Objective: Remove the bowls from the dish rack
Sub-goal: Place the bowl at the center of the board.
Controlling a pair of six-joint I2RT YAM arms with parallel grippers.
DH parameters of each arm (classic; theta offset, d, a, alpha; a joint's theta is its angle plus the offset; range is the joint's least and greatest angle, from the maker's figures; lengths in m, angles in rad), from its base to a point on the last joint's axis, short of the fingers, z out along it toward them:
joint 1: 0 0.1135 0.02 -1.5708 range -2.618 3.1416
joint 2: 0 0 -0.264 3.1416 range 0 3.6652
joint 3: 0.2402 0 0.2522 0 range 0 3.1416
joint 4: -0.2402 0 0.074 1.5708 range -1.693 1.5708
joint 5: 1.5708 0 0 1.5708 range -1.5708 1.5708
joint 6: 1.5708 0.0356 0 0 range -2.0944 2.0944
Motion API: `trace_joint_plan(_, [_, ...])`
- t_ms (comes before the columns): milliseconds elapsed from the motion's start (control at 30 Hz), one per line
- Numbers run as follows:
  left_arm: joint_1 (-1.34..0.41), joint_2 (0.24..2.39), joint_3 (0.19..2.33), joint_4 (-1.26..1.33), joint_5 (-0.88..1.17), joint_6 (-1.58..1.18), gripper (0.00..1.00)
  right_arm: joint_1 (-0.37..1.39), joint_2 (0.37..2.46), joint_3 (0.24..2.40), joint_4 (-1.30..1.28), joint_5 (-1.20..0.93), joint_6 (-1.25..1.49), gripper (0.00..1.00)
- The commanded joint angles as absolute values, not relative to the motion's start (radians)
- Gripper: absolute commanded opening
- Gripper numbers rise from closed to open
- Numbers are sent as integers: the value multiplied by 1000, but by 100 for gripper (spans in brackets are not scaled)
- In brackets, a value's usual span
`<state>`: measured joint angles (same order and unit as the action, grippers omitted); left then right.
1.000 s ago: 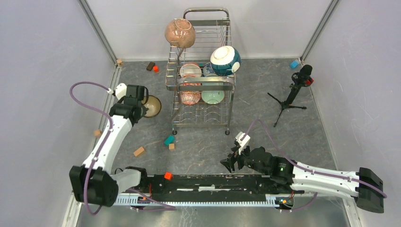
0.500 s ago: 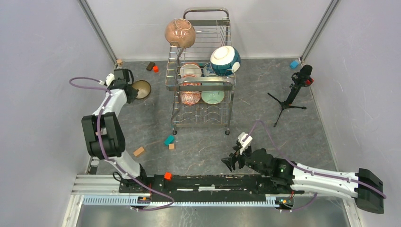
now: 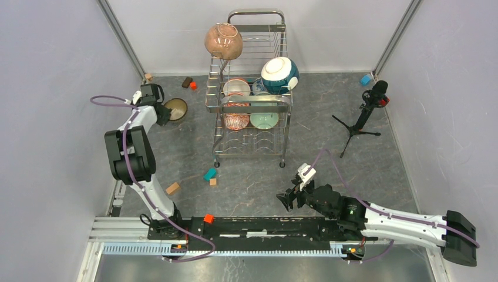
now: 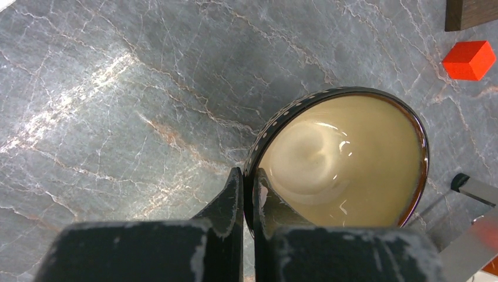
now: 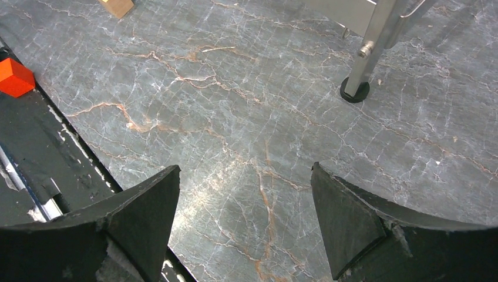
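My left gripper [image 4: 248, 176] is shut on the rim of a dark patterned bowl [image 4: 340, 158] with a cream inside. One finger is inside the rim and one outside. This bowl [image 3: 175, 109] is low at the table's far left, left of the dish rack [image 3: 256, 101]; whether it rests on the table I cannot tell. The rack holds a pink-brown speckled bowl [image 3: 224, 40], a teal-and-white bowl [image 3: 280, 75], a white bowl [image 3: 236, 87], a red-patterned bowl [image 3: 236, 119] and a pale green bowl [image 3: 264, 120]. My right gripper [image 5: 245, 173] is open and empty over bare table near the front.
A microphone on a tripod [image 3: 364, 111] stands right of the rack. Small blocks lie about: teal [image 3: 209, 174], tan [image 3: 172, 188], red [image 4: 468, 60] and dark brown [image 4: 470, 14] near the held bowl. A rack leg [image 5: 363, 64] stands ahead of my right gripper.
The left arm has carried the dark bowl farther back and to the left, then nearly settled. The right gripper has crept slightly right and stays open.
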<state>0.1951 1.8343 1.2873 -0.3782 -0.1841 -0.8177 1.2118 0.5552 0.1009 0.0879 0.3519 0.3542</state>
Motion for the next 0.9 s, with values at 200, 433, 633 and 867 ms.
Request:
trace_joint_plan(200, [209,1883,1353,-318,-174,-850,2,1216,538,115,68,391,336,87])
trace_joint_plan(433, [209,1902,1348,-325,-164,-836,8,1216,528,117,54,399,328,88])
trace_joint_plan(633, [209,1878,1338,-324,-148,-822,35,1216,528,134,33,403,326,90])
trace_joint_plan(867, [210,1749,1306,-342,-166,-789,74,1216,524,164,3,404,319,92])
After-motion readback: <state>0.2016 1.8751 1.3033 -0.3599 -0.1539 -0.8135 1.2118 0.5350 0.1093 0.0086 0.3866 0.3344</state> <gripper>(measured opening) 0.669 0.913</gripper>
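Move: The left hand still pinches the dark patterned bowl by its near-left rim. The bowl's middle is about 3 cm ahead, 5 cm right and 2 cm below, its foot still just off the table. The red block is some 13 cm ahead and 10 cm right, the dark block 15 cm ahead and 7 cm right; the rack's nearest foot is about 16 cm right and 4 cm ahead. From the right hand, the bowl is roughly 35 cm ahead, 43 cm left and slightly lower. With the rim still pinched, the left hand sets the bowl onto the table, sinking about 2 cm almost straight down, then holds there briefly. The fingers then open to roughly two-thirds and let go of the rim, one tip outside the bowl and one over its inside, and the hand starts back up by about 1 cm. ##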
